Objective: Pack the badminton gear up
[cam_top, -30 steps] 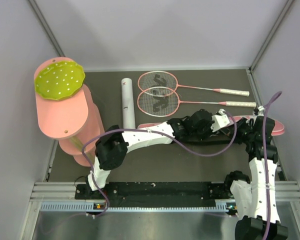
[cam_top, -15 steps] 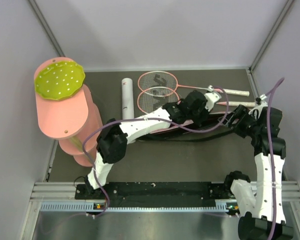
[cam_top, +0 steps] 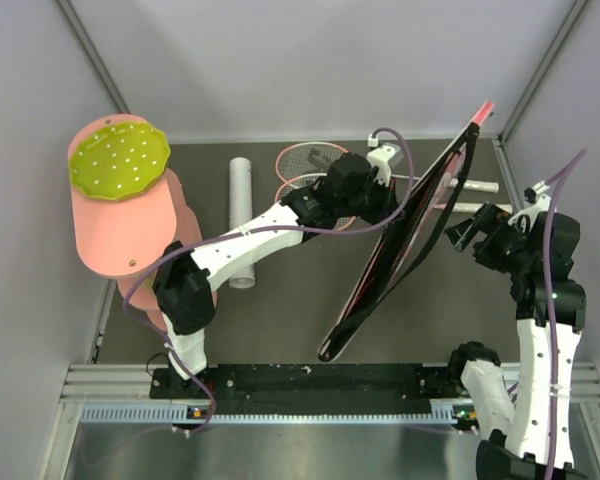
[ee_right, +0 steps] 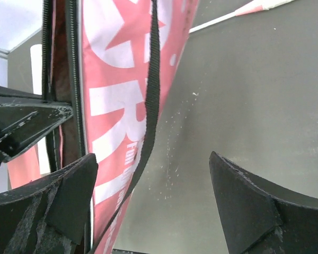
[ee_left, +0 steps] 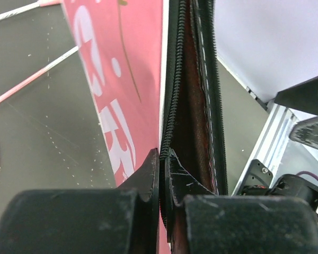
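Note:
My left gripper [cam_top: 398, 195] is shut on the zipper edge of the pink "SPORT" bag [cam_top: 400, 240] and holds it up on edge, slanting from back right to front middle. In the left wrist view the fingers [ee_left: 151, 169] pinch the black zipper rim beside the pink face of the bag [ee_left: 122, 79]. My right gripper [cam_top: 462, 232] is open and empty just right of the bag; its view shows the bag [ee_right: 116, 79] and a black strap [ee_right: 151, 90] at its left finger. Two pink rackets [cam_top: 305, 165] lie behind my left arm, handles [cam_top: 477, 186] at right. The white tube [cam_top: 242, 220] lies left of them. No shuttlecocks show.
A big pink cylinder [cam_top: 130, 240] with a yellow-green dotted disc [cam_top: 120, 162] stands at the left wall. Grey walls close the back and sides. A metal rail [cam_top: 310, 385] runs along the near edge by the arm bases.
My left gripper has lifted the bag off the table, from lying flat to standing steeply on edge. My left arm swung toward the back. My right gripper rose slightly and stays open.

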`<action>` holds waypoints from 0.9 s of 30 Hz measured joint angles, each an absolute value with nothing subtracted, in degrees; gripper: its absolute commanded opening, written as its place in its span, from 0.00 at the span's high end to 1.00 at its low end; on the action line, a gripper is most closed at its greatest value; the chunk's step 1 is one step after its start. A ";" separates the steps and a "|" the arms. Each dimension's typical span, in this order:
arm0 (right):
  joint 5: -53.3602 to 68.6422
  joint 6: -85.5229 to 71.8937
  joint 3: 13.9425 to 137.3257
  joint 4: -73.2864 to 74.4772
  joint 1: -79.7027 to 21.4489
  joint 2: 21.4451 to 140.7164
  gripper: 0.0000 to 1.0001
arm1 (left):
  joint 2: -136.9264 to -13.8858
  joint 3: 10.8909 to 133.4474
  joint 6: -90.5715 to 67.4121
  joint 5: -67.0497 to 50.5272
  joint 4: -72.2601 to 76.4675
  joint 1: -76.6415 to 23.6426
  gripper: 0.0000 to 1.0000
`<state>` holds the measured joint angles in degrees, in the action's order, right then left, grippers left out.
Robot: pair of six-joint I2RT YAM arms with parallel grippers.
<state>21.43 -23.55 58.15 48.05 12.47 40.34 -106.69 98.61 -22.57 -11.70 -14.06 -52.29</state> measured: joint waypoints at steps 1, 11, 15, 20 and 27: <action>21.32 -23.55 58.06 47.99 12.47 40.64 0.16 | -106.26 98.13 -22.98 -12.16 -13.61 -52.05 1.00; 34.37 -29.61 43.22 33.01 10.24 46.26 0.28 | -104.38 91.24 -27.44 -16.34 -10.37 -49.93 1.00; 34.57 -31.05 40.18 28.82 6.50 50.24 0.39 | -104.38 90.17 -28.88 -18.26 -9.34 -49.56 1.00; 34.30 -32.42 37.69 23.20 4.47 53.91 0.70 | -104.36 88.79 -30.41 -19.94 -7.57 -49.36 1.00; 33.43 -32.01 37.74 22.31 2.90 54.63 1.00 | -104.42 87.13 -31.86 -21.06 -6.79 -48.62 1.00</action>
<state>33.43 -32.01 37.74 22.31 2.90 54.63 -104.42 87.13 -31.86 -21.06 -6.79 -48.62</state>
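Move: The black strap I reach for hangs along the near, right-facing side of the raised pink bag. The stretch I want is about 4 cm ahead of my open right hand, 6 cm to its left and 8 cm below. The bag's middle is some 12 cm left, 3 cm ahead and 9 cm below; the nearer racket handle lies roughly 26 cm ahead, 12 cm right, on the table. From my left hand, already gripping the zip edge, that strap stretch is about 7 cm right, 4 cm back, 8 cm below. I drop my open right hand about 11 cm while carrying it some 7 cm left and a little forward to the hanging strap, rolling its left side up and turning counter-clockwise, then shut the fingers and pinch the strap. Meanwhile my left hand keeps its pinch on the zip edge and lowers the bag about 4 cm, tipping its far end down. ##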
